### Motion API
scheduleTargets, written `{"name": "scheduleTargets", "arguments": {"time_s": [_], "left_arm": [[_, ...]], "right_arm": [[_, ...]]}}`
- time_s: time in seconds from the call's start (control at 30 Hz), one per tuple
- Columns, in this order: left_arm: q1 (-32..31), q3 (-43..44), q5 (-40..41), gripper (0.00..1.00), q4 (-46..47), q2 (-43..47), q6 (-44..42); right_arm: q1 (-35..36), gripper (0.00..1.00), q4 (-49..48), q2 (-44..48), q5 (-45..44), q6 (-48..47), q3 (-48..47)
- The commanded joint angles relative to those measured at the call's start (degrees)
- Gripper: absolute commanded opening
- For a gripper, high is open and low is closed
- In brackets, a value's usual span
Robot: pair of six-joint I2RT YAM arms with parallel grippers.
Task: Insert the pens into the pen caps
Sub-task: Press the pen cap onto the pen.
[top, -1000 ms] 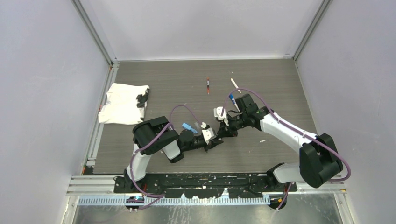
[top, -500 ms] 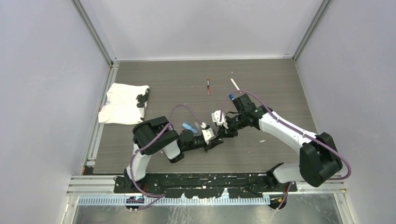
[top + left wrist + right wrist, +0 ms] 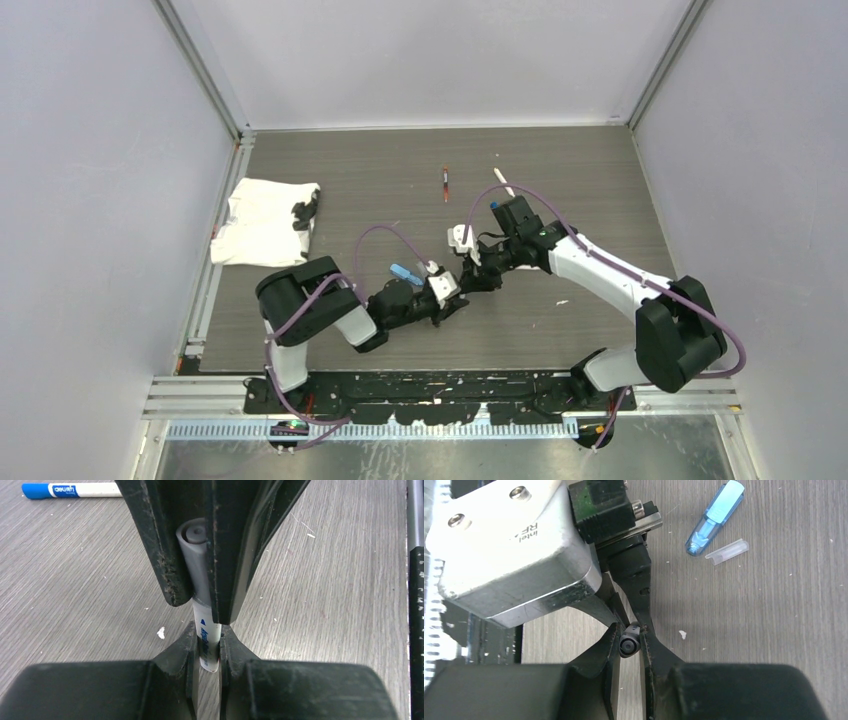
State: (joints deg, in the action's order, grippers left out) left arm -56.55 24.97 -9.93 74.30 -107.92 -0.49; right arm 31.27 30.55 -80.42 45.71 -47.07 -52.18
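Note:
In the left wrist view my left gripper [image 3: 206, 630] is shut on the lower end of a white-barrelled pen [image 3: 206, 625] with blue print. A grey pen cap [image 3: 192, 555] sits in line over the pen's upper end, pinched between the right gripper's dark fingers [image 3: 160, 545]. The right wrist view looks at that cap [image 3: 629, 641] end-on, with my right gripper [image 3: 628, 630] shut on it. From above, both grippers meet mid-table: left gripper [image 3: 457, 298], right gripper [image 3: 480, 279]. Loose pens lie beyond them: a red-tipped pen [image 3: 445, 183], a white pen [image 3: 503, 182] and a blue-ended pen [image 3: 70, 489].
A white cloth [image 3: 262, 222] lies at the table's left edge. A chunky light-blue oblong piece [image 3: 714, 527] and a small clear tube [image 3: 726, 550] lie close behind the left gripper. Purple cables loop over both arms. White specks dot the wood-grain table [image 3: 560, 160].
The right gripper has barely moved, holding the grey cap on the pen. The left arm's elbow has swung left and toward the near edge.

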Motion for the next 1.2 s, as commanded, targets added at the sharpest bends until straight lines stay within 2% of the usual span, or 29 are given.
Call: {"name": "scheduleTargets", "arguments": {"time_s": [0.0, 0.1, 0.23, 0.33, 0.4, 0.47, 0.5, 0.53, 0.6, 0.7, 0.77, 0.87, 0.97, 1.17], "left_arm": [[0.96, 1.49, -1.30, 0.00, 7.70, 5.87, 1.79], [1.24, 1.20, -6.62, 0.00, 7.69, 8.56, 3.33], [3.75, 0.69, -15.72, 0.01, 7.70, 14.49, 7.91], [5.20, 1.07, -20.40, 0.01, 7.70, 17.54, 11.23], [5.23, 0.58, -16.78, 0.00, 7.70, 19.16, 11.22], [5.06, -0.76, -7.30, 0.00, 7.70, 20.56, 11.09], [4.63, -1.49, -0.72, 0.01, 7.70, 21.24, 10.02], [3.94, -2.02, 2.83, 0.01, 7.70, 21.78, 8.90], [3.49, -1.93, 4.87, 0.01, 7.70, 21.89, 7.86], [3.47, -1.34, 2.41, 0.01, 7.70, 20.99, 7.04], [3.51, -1.68, 1.06, 0.01, 7.70, 20.30, 6.22], [3.47, -2.14, -1.81, 0.00, 7.18, 18.42, 6.48], [3.48, -1.54, -4.96, 0.01, 7.05, 15.88, 8.43], [3.50, -2.07, -5.90, 0.00, 7.66, 13.39, 11.86]], "right_arm": [[-0.55, 0.01, 6.12, 0.33, 3.51, 5.93, 1.04], [-0.58, 0.01, 11.09, 1.00, 8.48, 0.03, 0.41], [-0.52, 0.01, 25.30, 0.15, 13.62, -16.56, -2.02], [-0.32, 0.01, 26.95, 1.10, 14.02, -18.51, -2.53], [-0.24, 0.01, 17.25, 3.27, 9.89, -7.53, -0.69], [-0.09, 0.01, 0.15, 6.78, 3.54, 11.11, 3.39], [-0.14, 0.01, -1.71, 7.02, 2.26, 15.78, 3.36], [-0.08, 0.01, -1.32, 6.11, 2.58, 18.12, 2.04], [-0.08, 0.01, 0.25, 3.60, 5.86, 20.86, 0.50], [-0.09, 0.01, 4.57, 0.67, 12.05, 18.96, -1.64], [-0.21, 0.03, 6.17, 0.53, 13.05, 17.40, -2.93], [-0.25, 0.11, 6.90, 2.07, 13.12, 16.02, -3.98], [-0.82, 0.31, 6.92, 3.66, 13.49, 15.56, -4.97], [-3.78, 0.68, 11.34, 6.65, 17.69, 10.93, -6.94]]}}
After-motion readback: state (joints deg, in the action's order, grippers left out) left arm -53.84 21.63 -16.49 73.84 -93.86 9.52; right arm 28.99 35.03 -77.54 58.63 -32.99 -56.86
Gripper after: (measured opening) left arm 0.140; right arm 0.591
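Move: The cap in my right fingers already sits over the upright pen in my left, about 5 cm straight above my left hand; the pen body is thus some 5 cm straight below my right hand. From my left hand the light-blue highlighter lies on the table about 8 cm ahead and 13 cm to the left, 5 cm lower, and the clear plastic piece about 9 cm ahead and 9 cm left, equally low. With pen and cap joined between them, I carry both hands upward together about 6 cm, first swinging back some 4 cm towards my base, then forward again most of the way. My left hand keeps its pinch on the pen body and rises a little more at the end, while my right fingers spread open off the cap and ease back and to the right. ##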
